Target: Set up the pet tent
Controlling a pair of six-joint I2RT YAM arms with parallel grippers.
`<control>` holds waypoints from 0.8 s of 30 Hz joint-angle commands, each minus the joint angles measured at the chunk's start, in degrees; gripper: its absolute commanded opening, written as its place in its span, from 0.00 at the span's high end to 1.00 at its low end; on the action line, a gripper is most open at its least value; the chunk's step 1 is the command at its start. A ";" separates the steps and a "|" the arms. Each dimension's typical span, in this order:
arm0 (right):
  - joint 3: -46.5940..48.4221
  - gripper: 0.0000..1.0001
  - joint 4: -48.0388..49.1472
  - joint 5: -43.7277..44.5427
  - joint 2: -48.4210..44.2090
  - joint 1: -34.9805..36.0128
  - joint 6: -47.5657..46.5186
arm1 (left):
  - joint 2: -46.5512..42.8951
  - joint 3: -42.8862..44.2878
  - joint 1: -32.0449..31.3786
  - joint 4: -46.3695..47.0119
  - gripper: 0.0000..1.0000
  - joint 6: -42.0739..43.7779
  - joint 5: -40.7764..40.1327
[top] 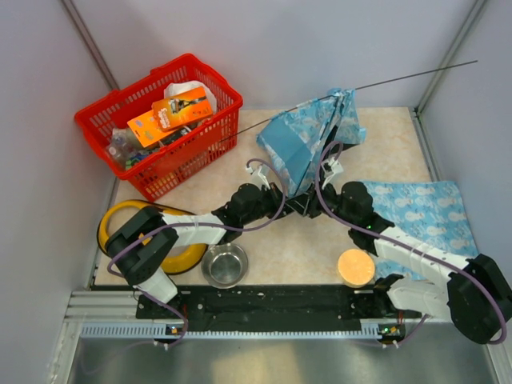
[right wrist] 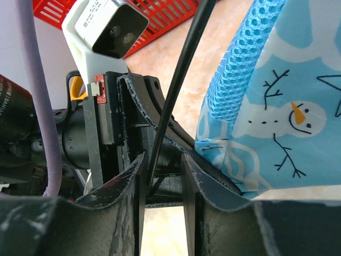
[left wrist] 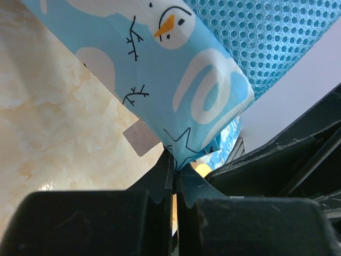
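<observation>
The pet tent point(top: 310, 138) lies slack and bunched at the back of the table, light blue with a snowman print. A thin dark pole point(top: 400, 77) sticks out of it toward the back right. My left gripper point(top: 290, 202) is at the tent's near edge, and in the left wrist view the left gripper point(left wrist: 175, 162) is shut on a corner of the tent fabric point(left wrist: 176, 80). My right gripper point(top: 318, 200) faces it from the right. In the right wrist view the right gripper point(right wrist: 162, 157) is open around the pole point(right wrist: 181, 64), which leans on one finger, with tent fabric point(right wrist: 277, 112) beside it.
A red basket point(top: 104, 120) full of items stands at the back left. A flat blue printed mat point(top: 436, 216) lies at the right. Near the front edge are a yellow ring-shaped object point(top: 112, 218), a steel bowl point(top: 225, 265) and an orange disc point(top: 356, 266).
</observation>
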 commanded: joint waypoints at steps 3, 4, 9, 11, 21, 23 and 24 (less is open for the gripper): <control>3.30 0.73 4.13 0.91 1.11 0.30 0.17 | -0.45 1.74 0.06 -1.00 1.00 0.57 3.13; 3.48 0.73 4.04 1.09 0.94 0.39 0.17 | -0.45 1.65 0.06 -1.00 1.00 0.66 3.13; 4.27 0.68 3.16 2.41 0.76 0.30 -0.36 | -0.45 1.30 0.06 -1.26 1.00 1.10 3.48; 4.27 0.67 3.34 2.50 0.76 0.30 -0.45 | -0.45 1.22 0.06 -1.26 1.00 1.19 3.48; 4.80 1.00 2.72 7.67 -0.38 0.30 -0.89 | -1.15 0.43 0.06 0.40 1.00 3.47 4.80; 4.36 1.00 4.82 9.87 -1.08 0.30 0.16 | -1.06 -0.45 0.06 1.37 1.00 4.44 5.76; 3.75 1.00 6.92 10.49 -1.78 0.39 0.52 | -1.06 -0.89 0.06 1.81 1.00 5.14 6.29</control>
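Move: The right hand's part-open fingers straddle the tent pole, which runs about 1 cm left of their midpoint, level with it fore and aft and in height. The tent corner, pinched in the left fingers, is some 4 cm left, 1 cm back and 4 cm below; the pet tent's body is about 15 cm straight ahead, slightly lower. From the left hand, the pole's grip spot is some 4 cm right, 1 cm ahead and 4 cm up. The right hand rises about 2 cm, easing forward, and pinches the tent pole; the left keeps the corner pinched. ##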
